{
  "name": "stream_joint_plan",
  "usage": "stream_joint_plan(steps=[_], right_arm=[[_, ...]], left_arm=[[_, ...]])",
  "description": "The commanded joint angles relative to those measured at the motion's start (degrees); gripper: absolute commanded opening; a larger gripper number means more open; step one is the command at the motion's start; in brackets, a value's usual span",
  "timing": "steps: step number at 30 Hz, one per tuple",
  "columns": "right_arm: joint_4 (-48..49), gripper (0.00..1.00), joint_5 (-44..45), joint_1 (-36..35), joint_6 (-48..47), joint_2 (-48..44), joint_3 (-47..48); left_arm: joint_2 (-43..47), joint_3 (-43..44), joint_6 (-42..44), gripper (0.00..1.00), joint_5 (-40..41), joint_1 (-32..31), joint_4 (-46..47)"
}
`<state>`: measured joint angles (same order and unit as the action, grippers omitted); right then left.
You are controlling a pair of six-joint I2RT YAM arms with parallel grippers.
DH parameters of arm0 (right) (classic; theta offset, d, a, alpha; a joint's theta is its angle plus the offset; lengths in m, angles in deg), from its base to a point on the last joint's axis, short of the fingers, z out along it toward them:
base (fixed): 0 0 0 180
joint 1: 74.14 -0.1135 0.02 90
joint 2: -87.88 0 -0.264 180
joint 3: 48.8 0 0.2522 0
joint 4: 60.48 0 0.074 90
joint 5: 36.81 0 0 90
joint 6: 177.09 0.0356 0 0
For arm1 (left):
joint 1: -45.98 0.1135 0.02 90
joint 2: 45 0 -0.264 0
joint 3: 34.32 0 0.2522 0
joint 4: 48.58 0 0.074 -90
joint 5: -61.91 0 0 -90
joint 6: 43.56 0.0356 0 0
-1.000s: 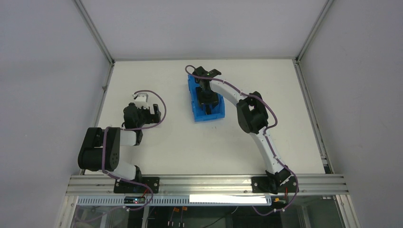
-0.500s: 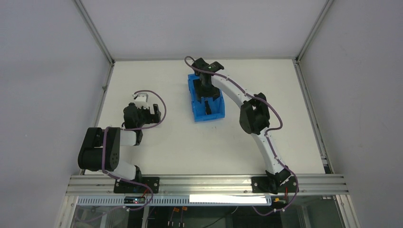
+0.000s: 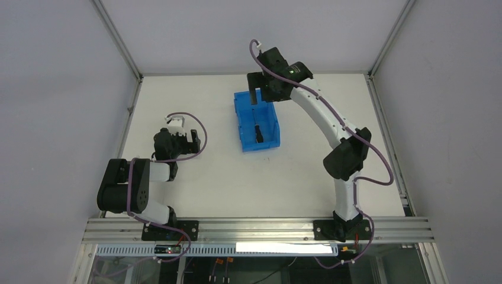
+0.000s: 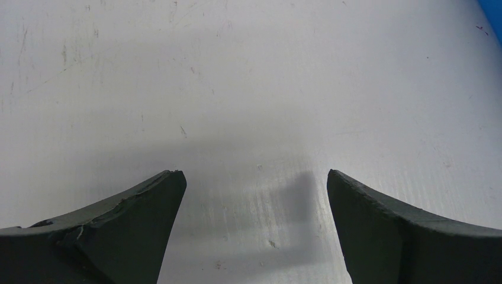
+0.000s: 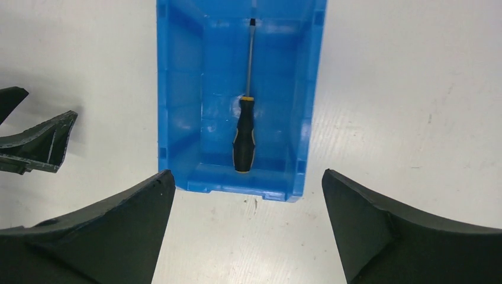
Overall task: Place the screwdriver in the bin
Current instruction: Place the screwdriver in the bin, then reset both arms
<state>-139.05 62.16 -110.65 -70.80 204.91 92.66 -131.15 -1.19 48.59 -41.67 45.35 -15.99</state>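
Observation:
The blue bin (image 3: 271,126) stands at the middle of the table, and its left wall (image 5: 177,106) shows clearly in the right wrist view. The screwdriver (image 5: 244,136) lies flat on the bin's floor, free of any finger, also seen from above as the screwdriver (image 3: 258,131). Its black handle points at the wrist camera and its thin shaft points away. My right gripper (image 5: 247,173) hangs open and empty well above the bin, over its far end (image 3: 256,90). My left gripper (image 4: 254,174) stands open over bare table, left of the bin (image 3: 188,141).
The white table (image 3: 213,177) is fenced by metal rails and grey walls. The left arm's dark fingers (image 5: 35,139) show at the left edge of the right wrist view. A blue corner of the bin (image 4: 496,6) shows at the top right of the left wrist view.
My right gripper opened, left the screwdriver lying in the bin, and rose up and back toward the far side. The left arm has not moved.

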Motion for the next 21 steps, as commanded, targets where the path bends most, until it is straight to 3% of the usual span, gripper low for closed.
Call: stream_joint_plan(steps=[1,9,15,21], right_arm=[[6.25,0.98,2.91,1.38,-1.62,-6.95,-6.84],[34.95,0.98,6.14,4.89,-9.40,-26.04,-39.47],[48.21,0.98,-0.64,15.30,-6.52,-36.06,-58.21],[60.49,0.99,-1.24,22.53,-7.58,-41.69,-74.57]], left_arm=[[0.03,1.10,-0.54,0.99,-0.55,0.81,2.43],[-0.02,1.15,-0.53,0.99,-0.57,0.82,2.43],[0.01,1.10,-0.55,0.99,-0.57,0.80,2.43],[0.04,1.10,-0.55,0.99,-0.57,0.82,2.42]])
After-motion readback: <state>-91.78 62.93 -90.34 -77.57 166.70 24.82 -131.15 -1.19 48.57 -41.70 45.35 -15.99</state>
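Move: The screwdriver already lies in the blue bin, its middle about 21 cm below the open, empty right hand, some 3 cm ahead and 3 cm to its left. The bin that surrounds it has its middle about 4 cm ahead of that hand, 2 cm to its left and 20 cm down. From the left hand, the screwdriver lies roughly 25 cm to the right, 6 cm ahead and 3 cm lower. The screwdriver and bin are left behind as the empty right hand swings away rightward, about 19 cm in all, passing high over the bin's right side to the open table beyond. After a tiny rise it sinks some 6 cm below its starting height, while the fingers tip up and turn clockwise, each by about 15 degrees, and stay wide open. ##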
